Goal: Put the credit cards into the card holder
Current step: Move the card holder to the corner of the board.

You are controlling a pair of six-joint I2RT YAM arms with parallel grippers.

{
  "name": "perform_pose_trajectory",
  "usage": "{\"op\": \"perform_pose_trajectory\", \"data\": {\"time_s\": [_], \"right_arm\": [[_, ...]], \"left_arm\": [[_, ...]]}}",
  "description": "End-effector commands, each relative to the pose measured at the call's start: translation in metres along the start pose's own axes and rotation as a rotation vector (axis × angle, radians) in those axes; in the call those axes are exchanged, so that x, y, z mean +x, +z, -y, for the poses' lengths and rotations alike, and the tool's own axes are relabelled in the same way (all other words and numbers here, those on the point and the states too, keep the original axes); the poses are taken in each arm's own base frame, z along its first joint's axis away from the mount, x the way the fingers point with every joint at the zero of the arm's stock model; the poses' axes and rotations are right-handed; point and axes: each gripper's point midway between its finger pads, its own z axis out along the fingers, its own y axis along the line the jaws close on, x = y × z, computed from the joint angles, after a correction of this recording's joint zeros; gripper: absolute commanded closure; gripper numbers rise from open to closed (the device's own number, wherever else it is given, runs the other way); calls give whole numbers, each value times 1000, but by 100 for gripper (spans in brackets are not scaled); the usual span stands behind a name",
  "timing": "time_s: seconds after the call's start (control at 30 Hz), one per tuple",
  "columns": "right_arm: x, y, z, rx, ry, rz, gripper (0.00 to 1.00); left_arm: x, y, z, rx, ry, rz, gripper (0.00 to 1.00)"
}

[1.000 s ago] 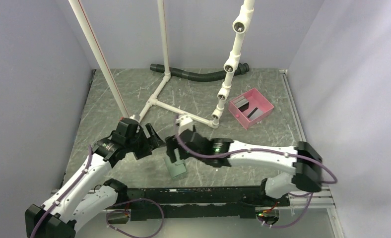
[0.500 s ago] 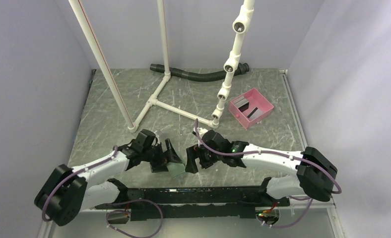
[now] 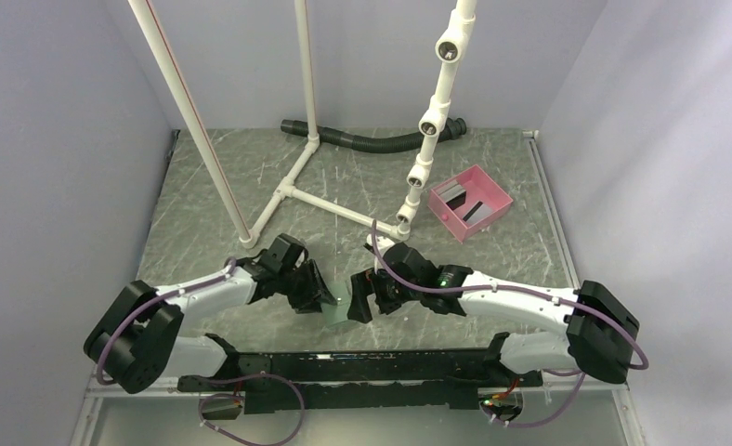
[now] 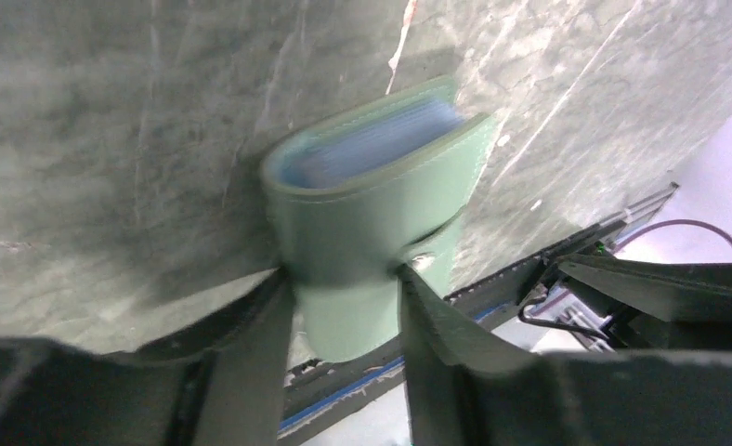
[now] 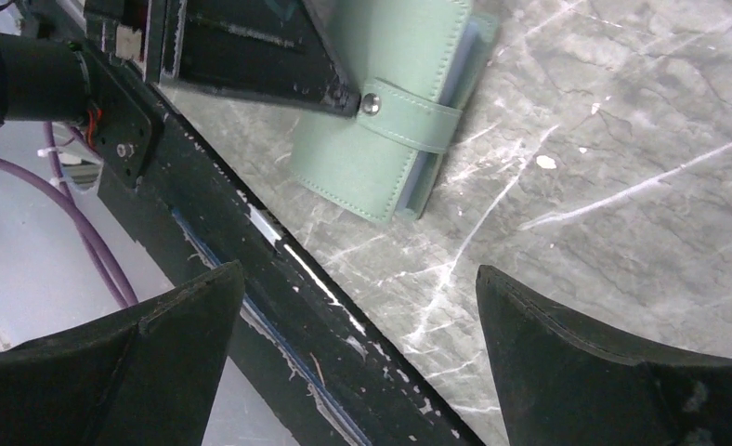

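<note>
The card holder (image 3: pixel 337 312) is a sage-green wallet, snapped closed, lying near the table's front edge between both grippers. My left gripper (image 3: pixel 320 295) reaches it from the left. In the left wrist view the card holder (image 4: pixel 372 186) sits between the jaws of the left gripper (image 4: pixel 344 307), both fingers still closing on its sides. My right gripper (image 3: pixel 362 302) stands open just to its right. In the right wrist view nothing lies between the jaws of the right gripper (image 5: pixel 358 344), and the card holder (image 5: pixel 381 139) lies ahead of them. Grey and black credit cards (image 3: pixel 457 193) lie in the pink tray (image 3: pixel 486 226).
A white PVC pipe frame (image 3: pixel 297 190) stands mid-table, with a black corrugated hose (image 3: pixel 362 141) behind it. The black front rail (image 3: pixel 362 358) runs right beside the card holder, and it shows under the right gripper as the rail (image 5: pixel 251 260). Walls close in on both sides.
My left arm came down and forward to the card holder and its jaws narrowed around it. My right gripper drew back to the right off the card holder and opened wider.
</note>
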Motion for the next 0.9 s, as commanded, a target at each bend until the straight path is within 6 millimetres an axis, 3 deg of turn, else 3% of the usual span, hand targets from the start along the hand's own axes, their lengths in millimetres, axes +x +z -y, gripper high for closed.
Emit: {"op": "perform_pose_trajectory", "data": {"time_s": [0.0, 0.13, 0.23, 0.37, 0.5, 0.6, 0.7, 0.77, 0.87], "right_arm": [[-9, -9, 4, 29, -6, 50, 2], [-9, -16, 6, 39, -9, 66, 2], [-10, -21, 7, 44, -16, 78, 2], [-10, -22, 7, 42, -29, 82, 1], [-9, -22, 5, 33, -45, 69, 1], [-8, -22, 5, 30, -53, 66, 2], [-8, -25, 5, 30, -60, 61, 1], [-8, -30, 3, 26, -66, 66, 1], [-10, -38, 3, 30, -72, 83, 0]], "left_arm": [[-17, 6, -41, -231, -42, 93, 63], [-34, -16, -49, -341, -77, 183, 83], [-47, -45, -70, -419, -172, 257, 100], [-62, -84, -97, -457, -318, 359, 100], [-61, -148, -136, -634, -494, 578, 100], [-59, -179, -144, -641, -631, 721, 100], [-59, -225, -158, -723, -757, 912, 100], [-67, -253, -163, -742, -754, 1056, 100], [-84, -278, -159, -708, -682, 1208, 100]]}}
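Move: The card holder lies flat with its left end already between my left fingertips. Its middle is some 3 cm to the right of that hand, level with it front to back and about 1 cm lower. The white frame's left foot stands about 17 cm ahead and 19 cm to the left, its right foot about 18 cm ahead and 19 cm to the right. From my right hand, the holder is roughly 7 cm left, 2 cm back and 5 cm below. My left hand shuts on the holder's left end, nudging forward a few centimetres, then carries it left about 26 cm towards the board's left side, drawing back to near its starting depth and rising some 9 cm. As it goes, I swing the wrist about 60 degrees counter-clockwise and tilt the hand's left side up. My open right hand eases about 2 cm right, clear of the holder. ##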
